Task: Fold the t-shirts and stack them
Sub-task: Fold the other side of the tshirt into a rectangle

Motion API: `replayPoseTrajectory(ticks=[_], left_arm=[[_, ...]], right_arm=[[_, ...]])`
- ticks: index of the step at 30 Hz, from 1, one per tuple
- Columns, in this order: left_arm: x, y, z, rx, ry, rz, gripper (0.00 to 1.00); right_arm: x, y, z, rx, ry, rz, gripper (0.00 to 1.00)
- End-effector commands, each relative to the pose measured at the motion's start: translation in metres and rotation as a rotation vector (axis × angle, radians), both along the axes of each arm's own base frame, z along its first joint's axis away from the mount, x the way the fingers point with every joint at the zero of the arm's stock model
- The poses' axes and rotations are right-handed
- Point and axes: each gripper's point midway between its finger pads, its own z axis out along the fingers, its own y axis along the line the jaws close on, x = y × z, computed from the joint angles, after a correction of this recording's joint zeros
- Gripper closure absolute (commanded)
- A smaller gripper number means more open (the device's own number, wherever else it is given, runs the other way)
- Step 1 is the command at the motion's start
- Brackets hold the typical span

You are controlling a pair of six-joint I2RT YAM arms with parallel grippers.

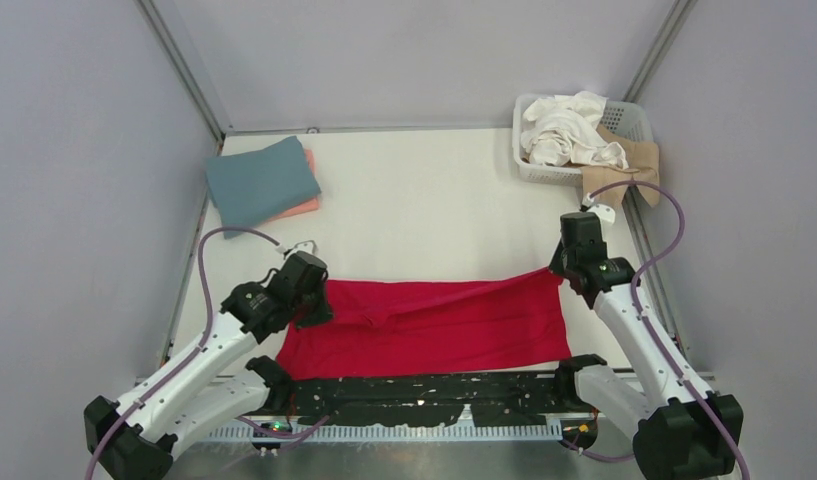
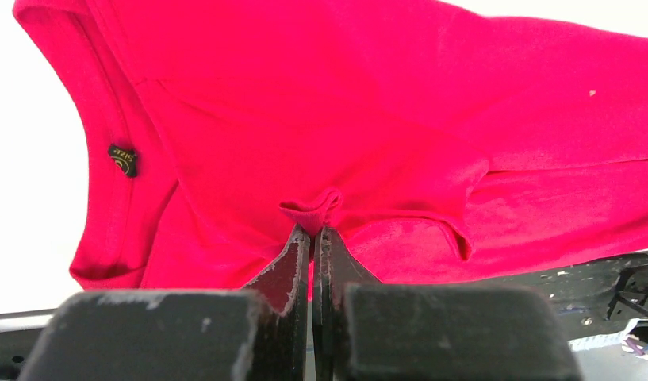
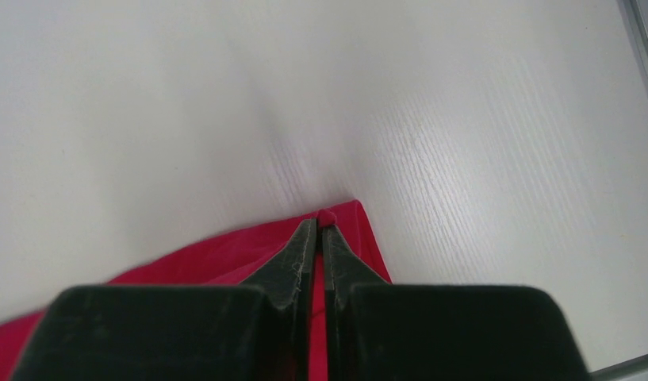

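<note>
A bright red t-shirt (image 1: pixel 444 325) lies spread across the near part of the table, its far edge lifted. My left gripper (image 2: pixel 313 230) is shut on a pinch of its cloth (image 2: pixel 311 213) at the shirt's left end, near the collar (image 2: pixel 106 182). My right gripper (image 3: pixel 320 224) is shut on the shirt's far right corner (image 3: pixel 360 230), held just above the table. A folded teal-blue t-shirt (image 1: pixel 260 183) lies on a salmon pink one (image 1: pixel 306 205) at the far left. White t-shirts (image 1: pixel 569 130) and a tan one (image 1: pixel 624 160) fill the basket.
The white slotted basket (image 1: pixel 632 118) stands at the far right corner. Grey walls with metal rails close in the table on the left, right and back. A black bar (image 1: pixel 424 390) runs along the near edge between the arm bases.
</note>
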Motion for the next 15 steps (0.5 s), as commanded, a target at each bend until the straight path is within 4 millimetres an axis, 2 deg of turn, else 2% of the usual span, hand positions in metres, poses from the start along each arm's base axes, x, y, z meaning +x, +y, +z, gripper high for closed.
replayPoseTrajectory(ticks=[1,2,3,4,6,8,9,10,11,12,15], left_arm=[[-0.009,0.0,-0.011,-0.006,0.026,-0.01,1.0],[-0.012,0.001,-0.016,-0.003,0.04,-0.015,1.0],[-0.015,0.0,-0.02,-0.003,0.051,-0.023,0.96],[-0.018,0.002,-0.025,0.002,0.068,-0.023,0.88],[-0.024,0.007,-0.034,0.021,0.097,-0.006,0.8],[-0.032,0.012,-0.036,0.028,0.118,0.003,0.69],[-0.036,0.014,-0.034,0.024,0.122,0.001,0.57],[-0.041,0.015,-0.032,0.017,0.123,-0.006,0.47],[-0.044,0.015,-0.029,-0.003,0.114,-0.015,0.41],[-0.046,0.014,-0.024,-0.026,0.099,-0.022,0.34],[-0.043,0.01,-0.009,-0.091,0.017,-0.043,0.02]], right_arm=[[-0.015,-0.002,-0.013,0.002,0.035,-0.021,0.89],[-0.017,-0.001,-0.016,0.012,0.042,-0.023,0.88],[-0.022,-0.001,-0.024,0.017,0.063,-0.026,0.87],[-0.025,0.002,-0.028,0.035,0.071,-0.026,0.86],[-0.034,0.005,-0.039,0.061,0.1,-0.028,0.81],[-0.044,0.007,-0.046,0.078,0.132,-0.035,0.73],[-0.05,0.005,-0.045,0.079,0.133,-0.048,0.55],[-0.052,-0.002,-0.041,0.056,0.119,-0.076,0.46],[-0.055,-0.006,-0.031,0.054,0.087,-0.101,0.31],[-0.054,-0.013,-0.019,0.033,0.043,-0.134,0.25],[-0.043,-0.017,0.022,0.053,-0.158,-0.152,0.0]])
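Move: Each gripper still pinches the raised edge of the red shirt. From the left gripper, its lay-down spot is about 3 cm back, 1 cm left and 4 cm below; the far crease lies some 8 cm straight ahead, the collar about 8 cm left and 2 cm ahead, the near edge 12 cm straight back. From the right gripper, its lay-down spot is 5 cm straight back and 6 cm down; the near edge is some 19 cm straight back. Lay the raised edge down onto the shirt with both grippers at once: draw the right one about 5 cm back and as far down, the left one slightly less each way. Open both pairs of fingers wide near the bottom to let go of the cloth, then begin lifting away, still easing back. ##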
